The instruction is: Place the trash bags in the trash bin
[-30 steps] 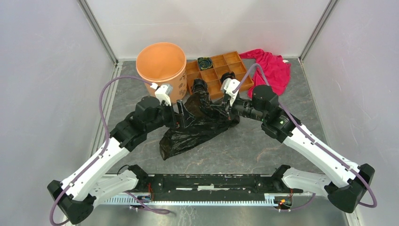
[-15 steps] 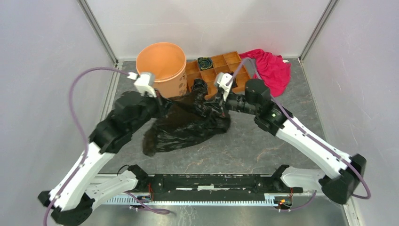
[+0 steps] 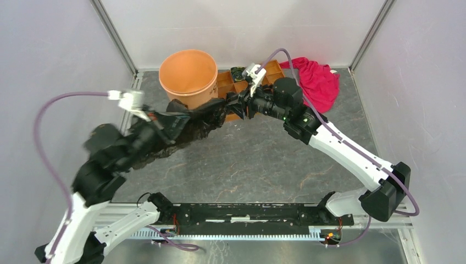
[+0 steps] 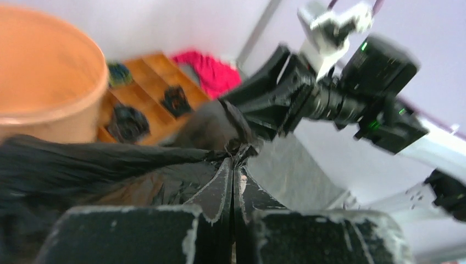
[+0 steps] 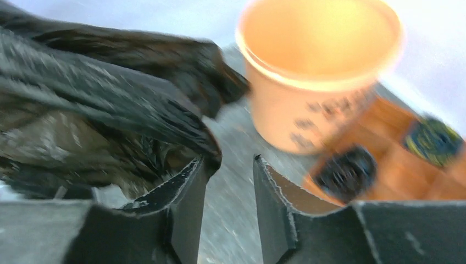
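The trash bag [image 3: 192,122], glossy crinkled black film, hangs stretched in a band just in front of the trash bin [image 3: 188,74], a round light-orange bucket at the back left. My left gripper [image 3: 165,122] is shut on a pinch of the bag's film, seen at its fingertips [image 4: 233,173]. My right gripper [image 3: 233,106] stands at the bag's right end, right of the bin. Its jaws are apart in the right wrist view, with bare table between them [image 5: 229,165]. The bag [image 5: 99,99] drapes against its left finger [image 5: 189,187]. The bin [image 5: 308,110] stands just beyond.
An orange compartment tray [image 3: 272,70] with small black rolls lies right of the bin, partly under my right arm. A red cloth [image 3: 316,77] lies at the back right. Grey walls and metal posts enclose the table on three sides.
My left gripper closed on the bag and pulled back to the left, drawing the bag out into a band. My right gripper opened off the bag and moved back toward the tray.
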Tool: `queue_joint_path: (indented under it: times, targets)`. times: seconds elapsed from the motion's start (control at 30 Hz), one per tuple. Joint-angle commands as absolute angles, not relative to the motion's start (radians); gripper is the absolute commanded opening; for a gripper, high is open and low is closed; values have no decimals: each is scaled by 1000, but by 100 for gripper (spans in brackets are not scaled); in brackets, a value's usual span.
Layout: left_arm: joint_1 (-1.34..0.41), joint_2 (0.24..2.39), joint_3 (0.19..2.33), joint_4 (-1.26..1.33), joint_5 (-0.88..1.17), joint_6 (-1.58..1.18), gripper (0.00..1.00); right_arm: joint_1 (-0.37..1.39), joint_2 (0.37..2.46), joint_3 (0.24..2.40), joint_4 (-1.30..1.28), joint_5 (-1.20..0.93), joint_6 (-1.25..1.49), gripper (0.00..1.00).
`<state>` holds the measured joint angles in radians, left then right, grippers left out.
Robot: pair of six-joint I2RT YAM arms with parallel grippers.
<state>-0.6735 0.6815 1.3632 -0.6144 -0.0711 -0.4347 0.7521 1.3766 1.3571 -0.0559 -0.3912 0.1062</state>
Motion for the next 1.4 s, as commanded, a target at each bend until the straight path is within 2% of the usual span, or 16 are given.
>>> queue_joint_path:
  times: [0.0, 0.07, 0.17, 0.27, 0.4, 0.53, 0.73, 1.07, 1.2, 1.37]
  targets:
    - [-672, 759, 1142, -444, 131, -571, 2, 747, 1343, 1247, -240, 52, 85, 50]
    - [-673, 785, 1052, -355, 160, -634, 2, 739, 1338, 1209, -330, 188, 101, 63]
    - [-672, 826, 941, -244, 196, -715, 2, 738, 1297, 1126, -411, 258, 152, 79]
    - [-673, 857, 866, -142, 250, -781, 2, 739, 1204, 1016, -404, 246, 232, 88]
    - [-672, 858, 844, -89, 249, -816, 2, 737, 1053, 837, -265, 130, 373, 98]
    - [-672, 842, 865, -87, 192, -833, 2, 734, 982, 721, -106, 3, 552, 98]
    - [-673, 839, 868, -69, 138, -861, 2, 746, 985, 554, 149, -225, 881, 98]
    - [-673, 878, 905, -8, 161, -876, 2, 901, 1041, 323, 576, -168, 1137, 98]
    - [-673, 883, 917, -6, 168, -875, 2, 910, 1110, 309, 641, -140, 1069, 98]
    - [-673, 871, 910, -5, 174, -873, 2, 908, 1184, 235, 867, -129, 1074, 98]
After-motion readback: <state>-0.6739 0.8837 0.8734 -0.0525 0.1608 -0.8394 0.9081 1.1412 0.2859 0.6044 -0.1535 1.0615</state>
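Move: The right hand goes for the loose trash bag, whose middle is about 12 cm to its left, 6 cm back and 3 cm lower; the trash bin stands some 15 cm ahead, 14 cm left and 23 cm below. From the left hand, already pinching the bag's edge, the wooden tray it heads towards is roughly 30 cm ahead, 22 cm right and 43 cm down; the bin is 26 cm ahead, 2 cm left, 31 cm down. Down and to the right swings the right hand, clear of the bag's end, its part-open fingers spreading wide; it then draws back and left to the hanging bag, about 24 cm lower in all, tipping its fingers some 50 degrees down to straddle the bag. The left hand keeps its pinch, sweeping right and about 20 cm down, slightly forward, then easing part-way up in front of the tray. ##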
